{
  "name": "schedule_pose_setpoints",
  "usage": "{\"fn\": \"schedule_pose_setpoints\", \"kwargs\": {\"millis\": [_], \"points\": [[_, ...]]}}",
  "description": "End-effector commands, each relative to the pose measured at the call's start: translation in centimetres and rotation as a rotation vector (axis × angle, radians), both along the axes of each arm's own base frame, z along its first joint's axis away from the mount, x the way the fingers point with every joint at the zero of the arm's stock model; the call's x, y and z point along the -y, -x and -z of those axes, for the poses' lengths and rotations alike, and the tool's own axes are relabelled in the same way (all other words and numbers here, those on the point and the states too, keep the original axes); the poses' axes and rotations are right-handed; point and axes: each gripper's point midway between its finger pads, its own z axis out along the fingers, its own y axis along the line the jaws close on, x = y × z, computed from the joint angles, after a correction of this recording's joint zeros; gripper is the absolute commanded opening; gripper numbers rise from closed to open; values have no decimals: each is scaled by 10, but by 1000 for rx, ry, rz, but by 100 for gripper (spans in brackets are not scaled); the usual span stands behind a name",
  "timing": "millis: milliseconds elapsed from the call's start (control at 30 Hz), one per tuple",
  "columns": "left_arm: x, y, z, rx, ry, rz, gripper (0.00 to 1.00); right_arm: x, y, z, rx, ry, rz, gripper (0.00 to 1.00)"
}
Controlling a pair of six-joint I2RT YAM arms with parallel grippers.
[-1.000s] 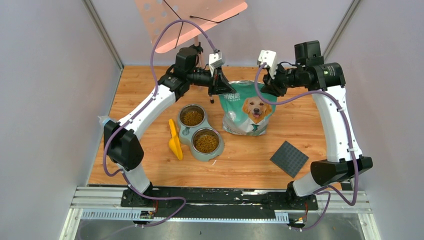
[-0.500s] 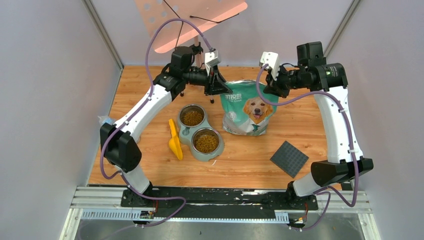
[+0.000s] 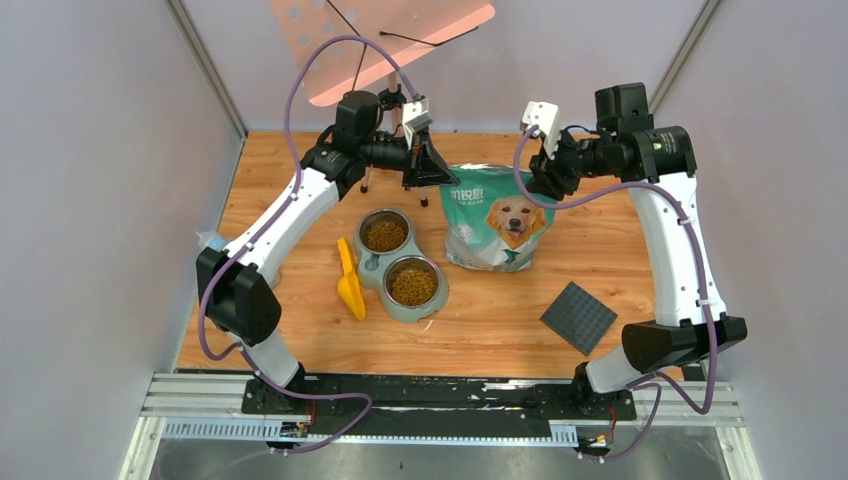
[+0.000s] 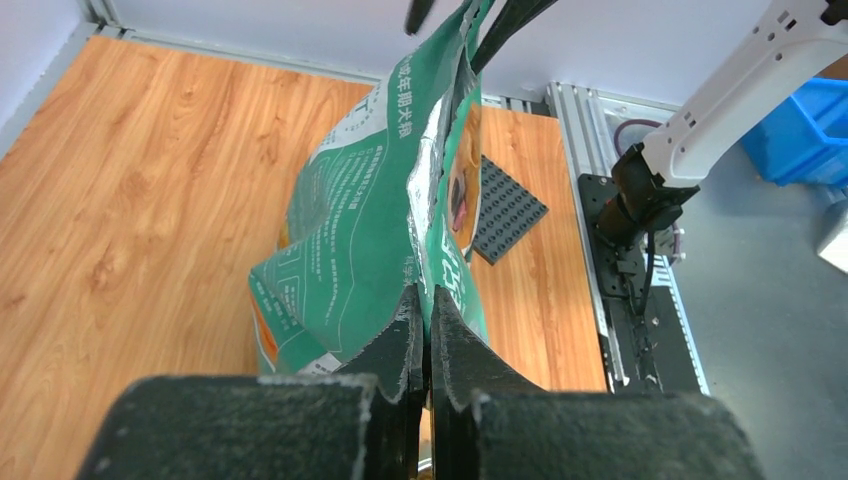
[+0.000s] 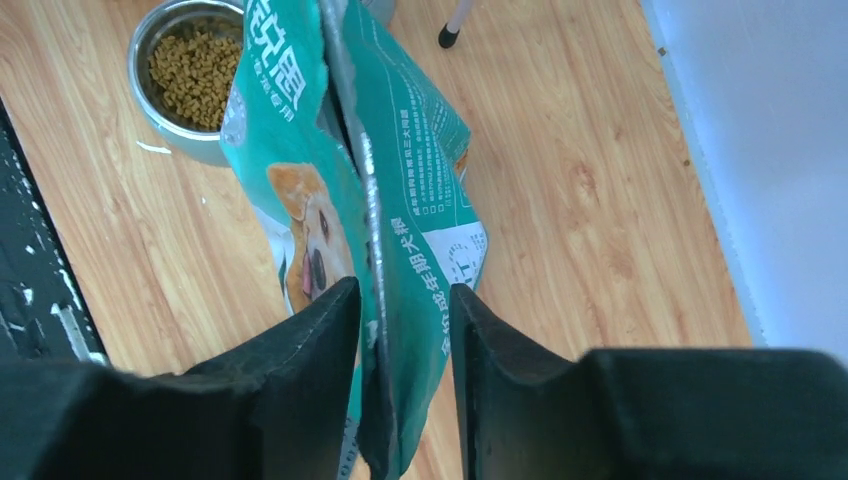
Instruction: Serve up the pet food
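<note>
The pet food is brown kibble filling both steel cups (image 3: pixel 384 235) (image 3: pixel 412 284) of a grey double bowl (image 3: pixel 376 268); one cup (image 5: pixel 195 65) also shows in the right wrist view. The teal bag with a golden dog (image 3: pixel 495 220) stands upright to the right of the bowl. My left gripper (image 3: pixel 440 176) (image 4: pixel 428 300) is at the bag's top left corner, jaws shut with the bag's thin top edge (image 4: pixel 440 150) running into them. My right gripper (image 3: pixel 541 180) (image 5: pixel 402 292) is open at the top right corner, its fingers either side of the bag's edge (image 5: pixel 385 200).
A yellow scoop (image 3: pixel 349 280) lies left of the bowl. A dark grey studded plate (image 3: pixel 578 317) lies at the front right. A thin stand with a pink perforated panel (image 3: pixel 380 40) rises at the back. Walls close in on both sides.
The left arm has drawn a little left and back, its jaws ending shut at the bag's corner. The right gripper's jaws have parted; that arm has hardly moved.
</note>
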Motion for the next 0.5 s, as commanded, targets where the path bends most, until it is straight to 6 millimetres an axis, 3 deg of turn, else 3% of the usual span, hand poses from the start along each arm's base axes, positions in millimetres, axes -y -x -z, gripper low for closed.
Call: {"fn": "schedule_pose_setpoints", "kwargs": {"millis": [0, 200, 467], "points": [[-5, 12, -34, 60, 55, 30, 0, -13, 1, -30, 64, -102, -11, 47], [-2, 11, -40, 60, 73, 14, 0, -52, -7, -38, 55, -172, -68, 56], [2, 8, -47, 88, 83, -8, 0, -97, -15, -45, 38, -212, -147, 51]]}}
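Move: Astride the right part of the bag's top edge, the right fingers are already parted; the stretch to be reached lies about 7 cm to their left at much the same height. The near bowl sits some 21 cm left, 8 cm back and 22 cm below; the dark mat about 13 cm right, 15 cm back and 24 cm below. That same stretch of edge lies roughly 6 cm to the right of the left hand, level with it. Sliding its parted fingers along the bag's top edge, the right hand opens wider and travels about 8 cm left towards the left gripper, climbing a couple of centimetres as it goes. The wrist tilts its fingertips up slightly, some 10 degrees in all, while the edge stays between the fingers, unpinched. Meanwhile the left hand stays put and keeps its pinch on the edge's left end. ##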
